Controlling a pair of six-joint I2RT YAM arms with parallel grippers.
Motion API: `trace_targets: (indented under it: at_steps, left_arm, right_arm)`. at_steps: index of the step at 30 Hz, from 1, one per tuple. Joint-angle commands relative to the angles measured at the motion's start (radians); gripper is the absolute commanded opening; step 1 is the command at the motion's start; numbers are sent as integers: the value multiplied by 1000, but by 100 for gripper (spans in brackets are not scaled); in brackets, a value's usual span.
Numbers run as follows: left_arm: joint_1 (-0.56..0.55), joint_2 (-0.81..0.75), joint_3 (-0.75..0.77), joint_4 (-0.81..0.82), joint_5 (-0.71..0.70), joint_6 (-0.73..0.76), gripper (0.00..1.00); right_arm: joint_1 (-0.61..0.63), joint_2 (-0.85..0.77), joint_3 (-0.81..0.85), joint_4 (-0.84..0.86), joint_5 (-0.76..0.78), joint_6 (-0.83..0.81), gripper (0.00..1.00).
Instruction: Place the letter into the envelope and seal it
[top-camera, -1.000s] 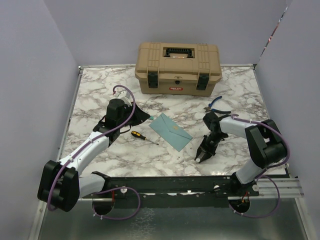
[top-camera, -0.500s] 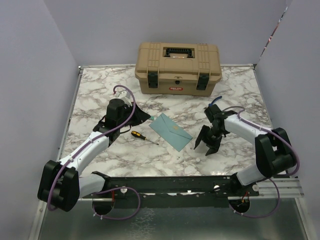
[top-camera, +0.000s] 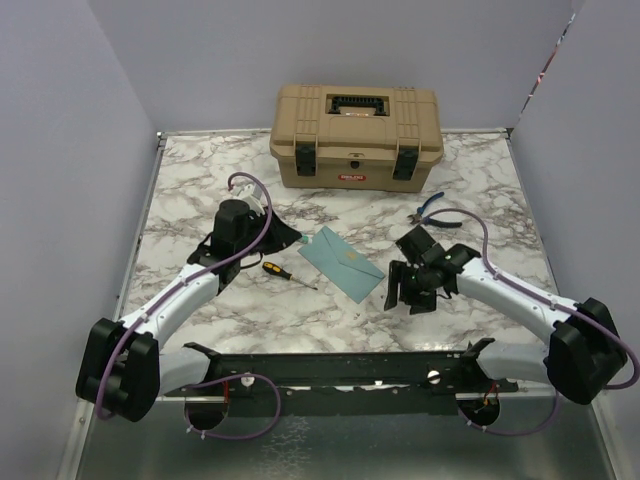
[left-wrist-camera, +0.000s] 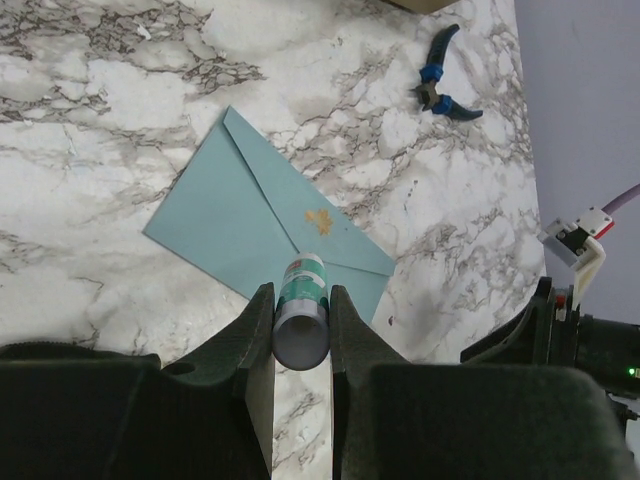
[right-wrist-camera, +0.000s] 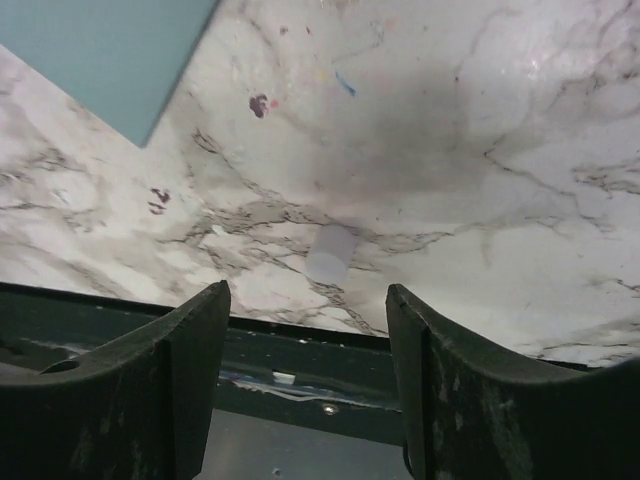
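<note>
The teal envelope (top-camera: 343, 263) lies flat mid-table with its triangular flap folded down; an orange smear marks the flap (left-wrist-camera: 318, 220). My left gripper (top-camera: 287, 234) hovers just left of the envelope, shut on a green-and-white glue stick (left-wrist-camera: 303, 280) whose tip points at the envelope (left-wrist-camera: 250, 220). My right gripper (top-camera: 410, 290) is open and empty to the right of the envelope's near corner (right-wrist-camera: 100, 50). Its fingers (right-wrist-camera: 306, 295) are still above a small white cap (right-wrist-camera: 330, 255) lying on the marble.
A tan toolbox (top-camera: 355, 135) stands at the back. A yellow-handled screwdriver (top-camera: 285, 273) lies left of the envelope, and blue-handled pliers (top-camera: 432, 207) lie behind the right arm. The black front rail (top-camera: 350, 365) runs along the near edge.
The right gripper has opened wide and risen, leaving the white cap on the table. The left arm has stayed still.
</note>
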Motion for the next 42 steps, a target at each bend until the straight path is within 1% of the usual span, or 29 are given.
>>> trace_targets:
  at_steps: [1,3,7,12,15,27,32,36,42]
  left_arm:
    - [5,18,-43,38,53,-2,0]
    - [5,30,-54,51,67,-15,0]
    - [5,26,-75,69,69,-28,0]
    - [6,30,-89,89,63,-32,0]
    - [6,55,-86,98,79,-35,0]
    - [6,81,-99,115,107,-47,0]
    - [6,88,-98,121,115,-50,0]
    - [6,90,-98,122,119,-50,0]
    - [6,87,-97,122,124,-51,0]
  right_arm:
    - [104,-32,-48,-34,151,62,67]
    - [133,-24,-55,-34,170,70,67]
    - [140,7,-85,22,129,54,60]
    - [153,43,-77,47,160,58,56]
    - [164,64,-71,57,167,63,53]
    - [189,124,-32,28,193,78,40]
    - [191,141,-19,16,200,82,30]
    - [190,145,-15,7,195,84,18]
    - [191,132,0,-2,187,92,4]
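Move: The white glue cap stands on the table about 2 cm back from my open right fingers, level with them sideways, and some 5 cm below. The envelope's middle is about 10 cm ahead and 13 cm left of that hand. From my left hand, which holds the glue stick, the cap lies roughly 16 cm back, 21 cm right and 15 cm down; the screwdriver is about 6 cm back and 3 cm left, also some 15 cm below. I draw my right hand back over the cap, then lower it about 4 cm with a slight sideways roll, narrowing the fingers on the way down until they pinch the cap. Meanwhile my left hand keeps its hold on the glue stick and sinks about 4 cm, easing slightly back and tipping its nose a little further down. ##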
